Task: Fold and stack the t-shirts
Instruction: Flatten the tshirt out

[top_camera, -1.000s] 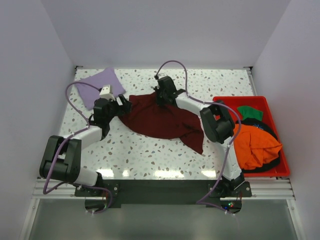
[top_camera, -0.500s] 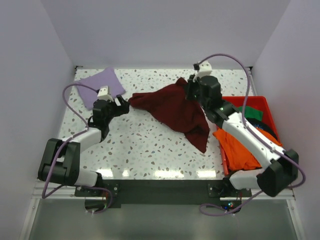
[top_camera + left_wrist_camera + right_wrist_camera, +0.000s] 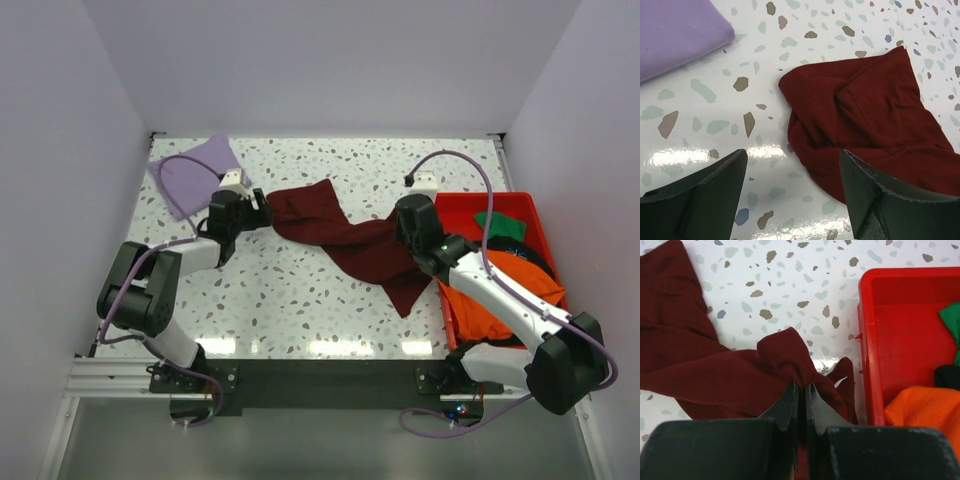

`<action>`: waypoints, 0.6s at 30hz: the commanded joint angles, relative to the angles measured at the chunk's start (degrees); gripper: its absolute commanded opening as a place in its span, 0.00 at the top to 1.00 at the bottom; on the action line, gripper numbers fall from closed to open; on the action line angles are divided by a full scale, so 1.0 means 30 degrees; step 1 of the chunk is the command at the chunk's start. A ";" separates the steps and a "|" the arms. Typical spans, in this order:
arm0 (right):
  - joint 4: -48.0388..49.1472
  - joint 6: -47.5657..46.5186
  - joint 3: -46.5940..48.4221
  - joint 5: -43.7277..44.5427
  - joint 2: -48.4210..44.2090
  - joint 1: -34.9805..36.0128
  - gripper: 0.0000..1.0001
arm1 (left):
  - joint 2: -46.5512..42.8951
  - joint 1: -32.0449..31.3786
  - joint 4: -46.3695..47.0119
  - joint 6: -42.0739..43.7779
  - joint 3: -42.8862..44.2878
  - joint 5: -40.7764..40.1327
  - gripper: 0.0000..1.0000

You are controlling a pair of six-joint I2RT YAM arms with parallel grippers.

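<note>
The dark maroon t-shirt (image 3: 340,225) lies bunched in a long band across the table's middle. My right gripper (image 3: 407,228) is shut on a pinched fold of it (image 3: 790,352) next to the red bin; a small patch of table shows through a gap in the cloth beside the fingers. My left gripper (image 3: 258,209) is open and empty at the shirt's left end (image 3: 860,110), its right finger (image 3: 880,200) over the cloth's edge. The folded lavender t-shirt (image 3: 190,170) lies at the far left, and it also shows in the left wrist view (image 3: 675,35).
The red bin (image 3: 470,198) stands at the right and holds orange (image 3: 500,295), green (image 3: 500,224) and black (image 3: 535,258) tees. Its wall (image 3: 872,340) is just right of my right gripper. Side walls close in the table.
My right gripper has swung from the far middle toward the near right beside the bin, dragging the maroon shirt into a band. The left gripper has shifted slightly right and stands open at the shirt's left end.
</note>
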 commanded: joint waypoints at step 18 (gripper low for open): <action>0.2075 0.0387 -0.0712 -0.0483 0.0308 0.0030 1.00 | 0.3300 -0.0651 0.0416 -0.0263 0.1963 0.4634 0.24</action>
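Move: For my left hand, the maroon t-shirt's left end lies about 4 cm to the right, 1 cm ahead and some 5 cm below. The shirt's far corner is 14 cm to the right and 7 cm ahead; the purple cloth lies around 14 cm to the left and 8 cm ahead. From my right hand, that left end is about 25 cm to the left, 4 cm ahead and 13 cm down; the red bin's middle is 25 cm to the right and 8 cm back. I bring my open left hand over the t-shirt's left end: a short centimetre or so forward, then about 4 cm to the right and 3 cm down, easing back slightly while it turns some 10 degrees clockwise. My right hand keeps its pinch on the shirt's raised right end, almost in place, sinking about 1.5 cm. ##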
